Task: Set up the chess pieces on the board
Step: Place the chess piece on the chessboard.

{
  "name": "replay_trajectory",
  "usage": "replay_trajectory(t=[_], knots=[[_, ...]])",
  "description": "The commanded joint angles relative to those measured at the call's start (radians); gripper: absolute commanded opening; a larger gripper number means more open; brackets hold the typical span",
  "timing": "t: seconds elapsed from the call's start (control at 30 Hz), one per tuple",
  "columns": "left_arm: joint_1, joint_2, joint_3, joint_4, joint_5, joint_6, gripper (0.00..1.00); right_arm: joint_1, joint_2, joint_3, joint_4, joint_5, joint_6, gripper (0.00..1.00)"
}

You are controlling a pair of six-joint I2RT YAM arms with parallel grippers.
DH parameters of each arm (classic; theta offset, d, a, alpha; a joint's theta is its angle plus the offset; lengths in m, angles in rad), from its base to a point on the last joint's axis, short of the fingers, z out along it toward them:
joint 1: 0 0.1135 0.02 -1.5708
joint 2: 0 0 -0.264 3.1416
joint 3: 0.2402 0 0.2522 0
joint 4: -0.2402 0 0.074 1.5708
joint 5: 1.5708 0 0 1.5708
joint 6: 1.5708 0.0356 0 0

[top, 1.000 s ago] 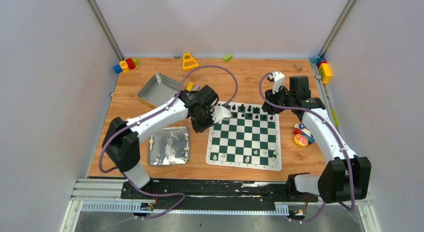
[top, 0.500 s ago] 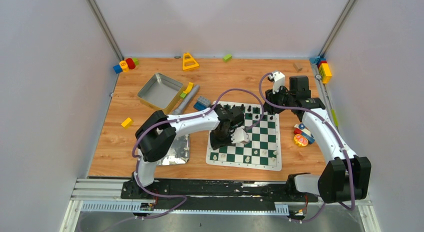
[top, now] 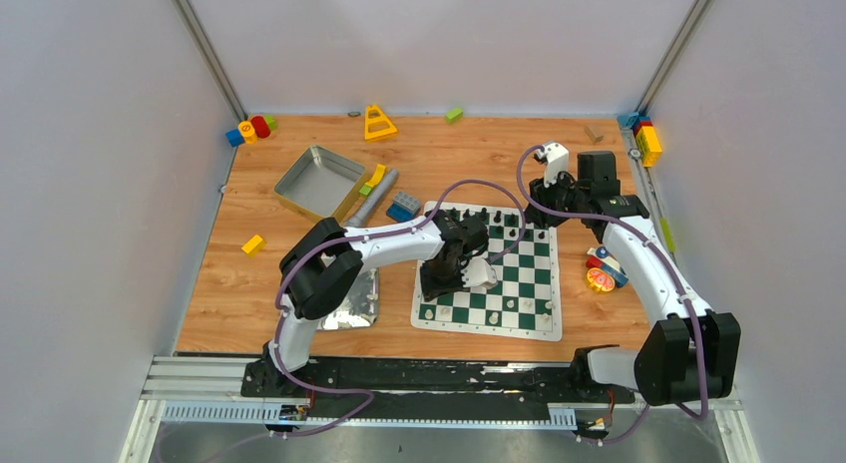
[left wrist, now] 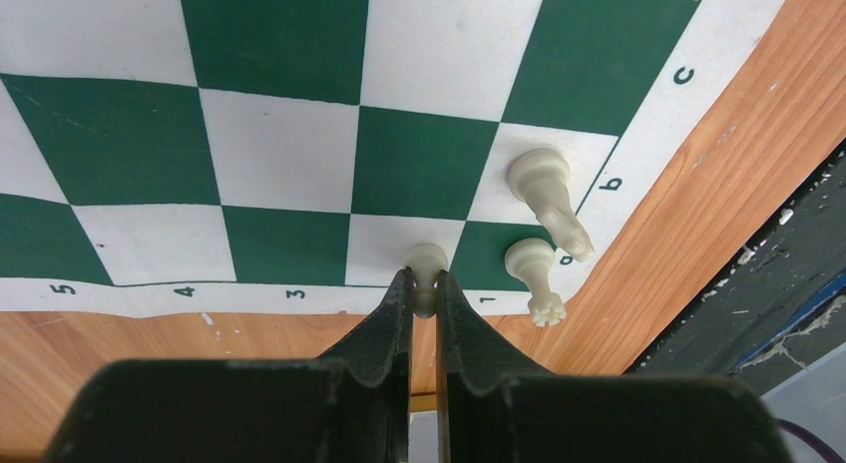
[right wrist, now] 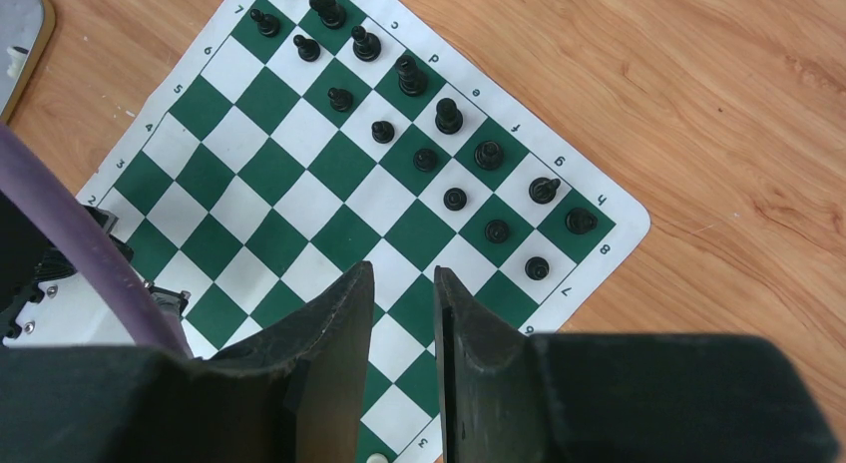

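The green and white board (top: pixel 519 283) lies mid-table. My left gripper (left wrist: pixel 423 278) is shut on a cream-white pawn (left wrist: pixel 429 257) and holds it over the board's corner, by the border digits 1 and 2. A cream knight (left wrist: pixel 544 181) and a cream rook (left wrist: pixel 532 264) stand just right of it. In the top view the left gripper (top: pixel 436 283) is over the board's near-left part. My right gripper (right wrist: pixel 402 273) is open and empty, hovering above the board. Black chessmen (right wrist: pixel 439 114) fill two rows at the far edge (top: pixel 489 220).
A flat silver tray (top: pixel 344 305) lies left of the board, partly under my left arm. An open tin box (top: pixel 319 181) and coloured blocks (top: pixel 377 176) sit behind it. A yellow block (top: pixel 252 244) lies at the left. Toys (top: pixel 602 273) lie right of the board.
My left arm has swung from the board's far-left corner down over its near-left part, then settled there. The right arm has not moved.
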Motion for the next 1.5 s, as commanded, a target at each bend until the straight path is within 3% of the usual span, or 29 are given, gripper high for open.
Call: replay_trajectory(t=[0.0,0.47,0.8,1.13,1.27,1.47], knots=[[-0.006,0.009,0.046,0.009,0.002,-0.021,0.1,0.003,-0.007,-0.004,0.015,-0.003,-0.016,0.29],[-0.007,0.001,0.036,0.034,-0.016,-0.039,0.16,0.002,-0.002,-0.004,0.01,-0.006,-0.021,0.3],[-0.008,-0.063,0.021,0.045,-0.054,-0.039,0.41,0.003,0.005,-0.003,0.007,-0.007,-0.022,0.3],[-0.001,-0.28,-0.071,0.05,-0.093,-0.008,0.65,0.004,0.013,-0.001,0.006,-0.01,-0.021,0.3],[0.053,-0.405,-0.164,0.033,-0.103,0.014,0.69,0.004,0.017,-0.001,0.004,-0.01,-0.021,0.3],[0.279,-0.582,-0.32,0.025,-0.088,0.031,0.7,0.006,0.034,0.003,0.004,-0.012,-0.022,0.3]])
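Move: The white pawn is in the left hand's fingers, its middle about 1 cm below them, right over its edge square a2 of the board. The white rook stands some 3 cm behind it, and the white knight is 3 cm back and 3 cm to the right. The metal tray with the other white pieces is centred roughly 18 cm to the left and 1 cm ahead. From the right hand the pawn lies about 14 cm back, 21 cm left and 14 cm below. The white pawn is held low on its square beside the rook while the left hand eases barely half a centimetre to the right; the fingers then open wide and let go of it. Clear of the pawn, the hand rises about 9 cm and, near the top, swings some 7 cm left and slightly forward towards the tray, fingertips tilting outward by about 15 degrees. ##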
